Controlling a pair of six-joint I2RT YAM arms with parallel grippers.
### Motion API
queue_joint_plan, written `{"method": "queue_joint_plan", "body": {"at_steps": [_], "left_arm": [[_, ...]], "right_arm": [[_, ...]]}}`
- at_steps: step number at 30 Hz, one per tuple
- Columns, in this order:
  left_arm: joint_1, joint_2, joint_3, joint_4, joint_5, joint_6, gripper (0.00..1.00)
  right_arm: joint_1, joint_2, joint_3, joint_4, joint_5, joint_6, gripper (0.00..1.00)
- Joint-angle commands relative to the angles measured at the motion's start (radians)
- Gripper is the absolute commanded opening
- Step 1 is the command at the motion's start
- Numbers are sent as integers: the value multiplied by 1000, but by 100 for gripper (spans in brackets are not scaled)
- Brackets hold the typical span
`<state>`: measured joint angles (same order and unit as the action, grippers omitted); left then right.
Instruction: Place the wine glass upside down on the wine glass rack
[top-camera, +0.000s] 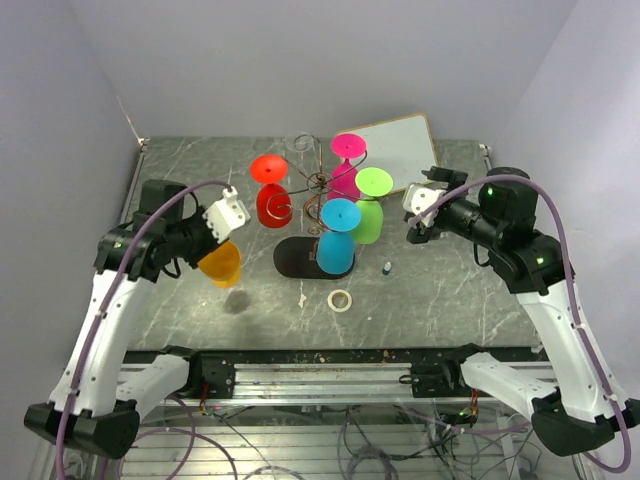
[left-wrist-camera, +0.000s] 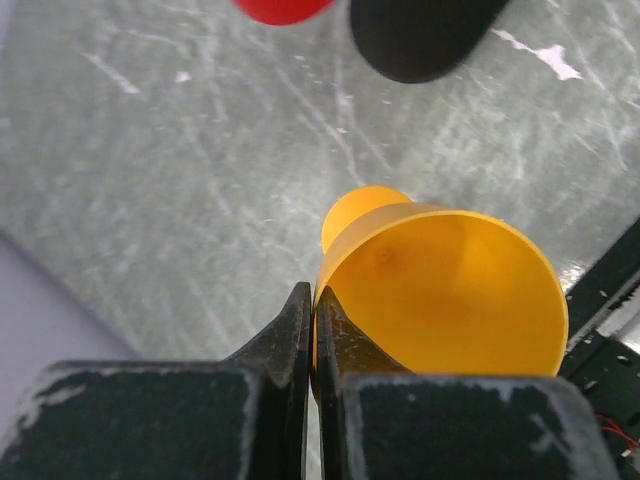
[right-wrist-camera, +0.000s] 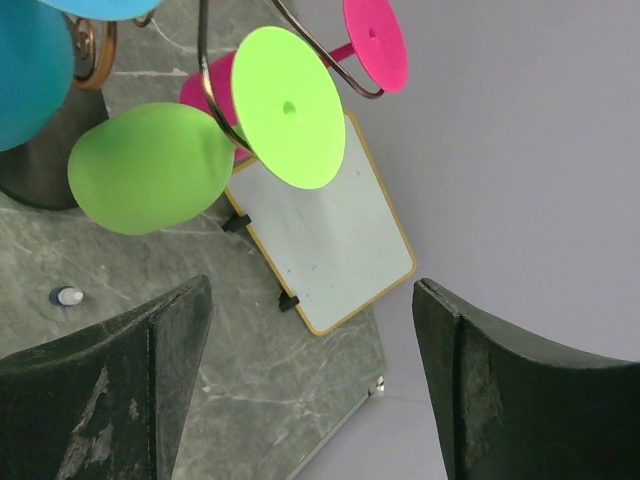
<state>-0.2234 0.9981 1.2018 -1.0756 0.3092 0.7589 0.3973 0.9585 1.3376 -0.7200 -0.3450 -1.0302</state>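
Note:
My left gripper (top-camera: 223, 243) is shut on the rim of an orange wine glass (top-camera: 221, 265), held above the table left of the rack. In the left wrist view one finger sits inside the bowl of the orange wine glass (left-wrist-camera: 450, 290) and one outside, at my left gripper (left-wrist-camera: 312, 298). The wine glass rack (top-camera: 318, 183), brown wire on a black oval base (top-camera: 295, 256), holds red (top-camera: 271, 190), magenta (top-camera: 347, 150), green (top-camera: 372, 205) and blue (top-camera: 338, 235) glasses upside down. My right gripper (top-camera: 412, 225) is open and empty, right of the green glass (right-wrist-camera: 150, 165).
A white board (top-camera: 395, 150) lies at the back right, also seen past my right gripper (right-wrist-camera: 310, 290) as the white board (right-wrist-camera: 320, 240). A tape ring (top-camera: 340, 300) and a small cap (top-camera: 387, 267) lie in front of the rack. The table's back-right corner is close to my right gripper.

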Motion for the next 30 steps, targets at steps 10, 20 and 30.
{"method": "queue_joint_plan", "body": {"at_steps": [10, 20, 30], "left_arm": [[-6, -47, 315, 181, -384, -356, 7], [-5, -68, 449, 498, -331, -533, 7], [-5, 74, 664, 627, -18, -867, 7]], "right_arm": [[-47, 40, 82, 175, 13, 336, 83], [-61, 109, 148, 306, -164, 675, 81], [-53, 285, 263, 505, -371, 1042, 78]]}}
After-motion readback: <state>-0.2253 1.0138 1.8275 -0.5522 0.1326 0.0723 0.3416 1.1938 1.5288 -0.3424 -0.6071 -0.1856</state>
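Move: About 6 cm ahead of the left hand, 14 cm to its right and 5 cm above lies the rack's one empty near-left hook; the red wine glass hangs roughly 10 cm ahead and 12 cm right, the blue one 1 cm ahead and 26 cm right. From the right hand, the held orange wine glass is some 38 cm left, 3 cm back and 21 cm lower; the green glass hangs about 5 cm ahead, 8 cm left and 11 cm below. Lifting fast and nearly straight up by about 33 cm, the left hand keeps its pinch on the orange glass's rim while its wrist tips up and rolls some 65 degrees, swinging the foot out forward and right. The open right hand edges forward, then rises about 8 cm and goes left over the green glass towards the orange one, rolling its left side up. ##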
